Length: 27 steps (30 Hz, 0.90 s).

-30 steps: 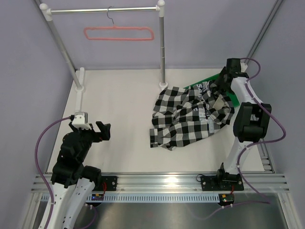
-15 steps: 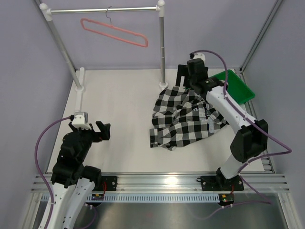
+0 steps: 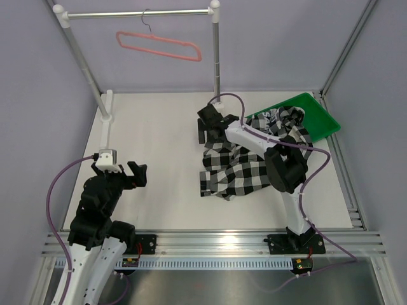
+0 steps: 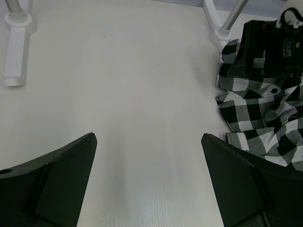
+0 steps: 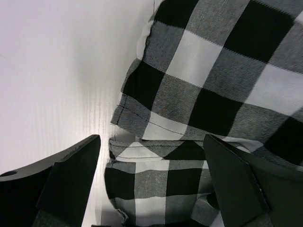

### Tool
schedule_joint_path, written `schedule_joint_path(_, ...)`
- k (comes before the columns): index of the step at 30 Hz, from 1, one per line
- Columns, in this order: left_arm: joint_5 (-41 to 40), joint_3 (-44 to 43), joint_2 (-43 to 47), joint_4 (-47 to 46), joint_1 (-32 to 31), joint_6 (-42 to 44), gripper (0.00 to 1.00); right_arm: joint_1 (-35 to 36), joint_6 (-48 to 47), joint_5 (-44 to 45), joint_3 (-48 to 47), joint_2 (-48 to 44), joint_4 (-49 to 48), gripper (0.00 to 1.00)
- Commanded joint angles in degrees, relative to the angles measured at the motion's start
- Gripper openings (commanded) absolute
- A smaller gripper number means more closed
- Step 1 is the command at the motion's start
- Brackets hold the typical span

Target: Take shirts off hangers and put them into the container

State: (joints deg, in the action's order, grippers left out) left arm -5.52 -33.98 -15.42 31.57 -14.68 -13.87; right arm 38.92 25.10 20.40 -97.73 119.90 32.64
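The black-and-white checked shirt [image 3: 245,170] lies crumpled on the table, its far right part draped into the green container [image 3: 321,117]. The bare salmon-pink hanger [image 3: 159,46] hangs tilted from the silver rail. My right gripper [image 3: 208,130] is low at the shirt's far left edge, open. In the right wrist view the shirt [image 5: 213,85] fills the right side and a folded hem lies between the spread fingers of the right gripper [image 5: 151,179]. My left gripper [image 3: 121,173] stands open at the near left, and in its wrist view the left gripper [image 4: 149,179] has only bare table between its fingers, the shirt [image 4: 265,113] off to the right.
The silver rail [image 3: 140,13] spans the back on two posts. One post [image 3: 216,57] stands just behind the right gripper, the other's white foot [image 3: 105,114] at the far left. Purple walls close in both sides. Bare table lies between the two arms.
The right arm swung from the container at the far right, over the shirt, to its far left edge, and its jaws widened. The hanger swings on the rail. The left arm stayed still.
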Motion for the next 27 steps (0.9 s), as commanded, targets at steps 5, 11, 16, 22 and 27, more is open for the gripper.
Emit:
schedule_joint_path(5, -1.3, 0.1, 0.8, -2.1, -0.4, -0.7, 0.99, 0.2, 5.7, 5.1, -6.6, 6.4, 3.3, 0.98)
schedule_joint_path(11, -1.2, 0.1, 1.0, -2.2, -0.4, -0.7, 0.99, 0.3, 6.9, 6.0, -7.2, 10.0, 4.4, 0.92)
schedule_joint_path(16, -1.1, 0.2, 0.9, -2.2, -0.4, -0.7, 0.99, 0.4, 7.2, 6.6, -6.2, 11.0, 4.5, 0.81)
schedule_joint_path(22, -1.0, 0.2, 0.8, -2.2, -0.4, -0.7, 0.99, 0.4, 7.0, 8.9, -3.0, 8.2, 4.1, 0.55)
schedule_joint_path(27, -0.8, 0.2, 0.7, -2.2, -0.4, -0.7, 0.99, 0.3, 5.5, 11.8, -1.0, 3.2, 4.9, 0.43)
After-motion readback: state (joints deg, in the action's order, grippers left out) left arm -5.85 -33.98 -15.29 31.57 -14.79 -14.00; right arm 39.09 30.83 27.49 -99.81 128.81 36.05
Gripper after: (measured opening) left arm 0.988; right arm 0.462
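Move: The shirt's near-left edge lies almost straight under the right hand, about 7 cm down and 1 cm to its right. From the same hand, the rack post's foot stands roughly 10 cm ahead, in line with it, and the green container's middle is some 28 cm to the right and 6 cm farther out. From the idle left hand, that edge lies about 21 cm ahead, 28 cm to the right and 21 cm below. The shirt's left edge is what the open right hand drops onto, sinking about 6.5 cm, fast at first and then easing off. Near the bottom its fingers close about halfway, taking a fold of the cloth between the pads, while the hand slides some 2 cm right towards the container side and twists slightly clockwise. ##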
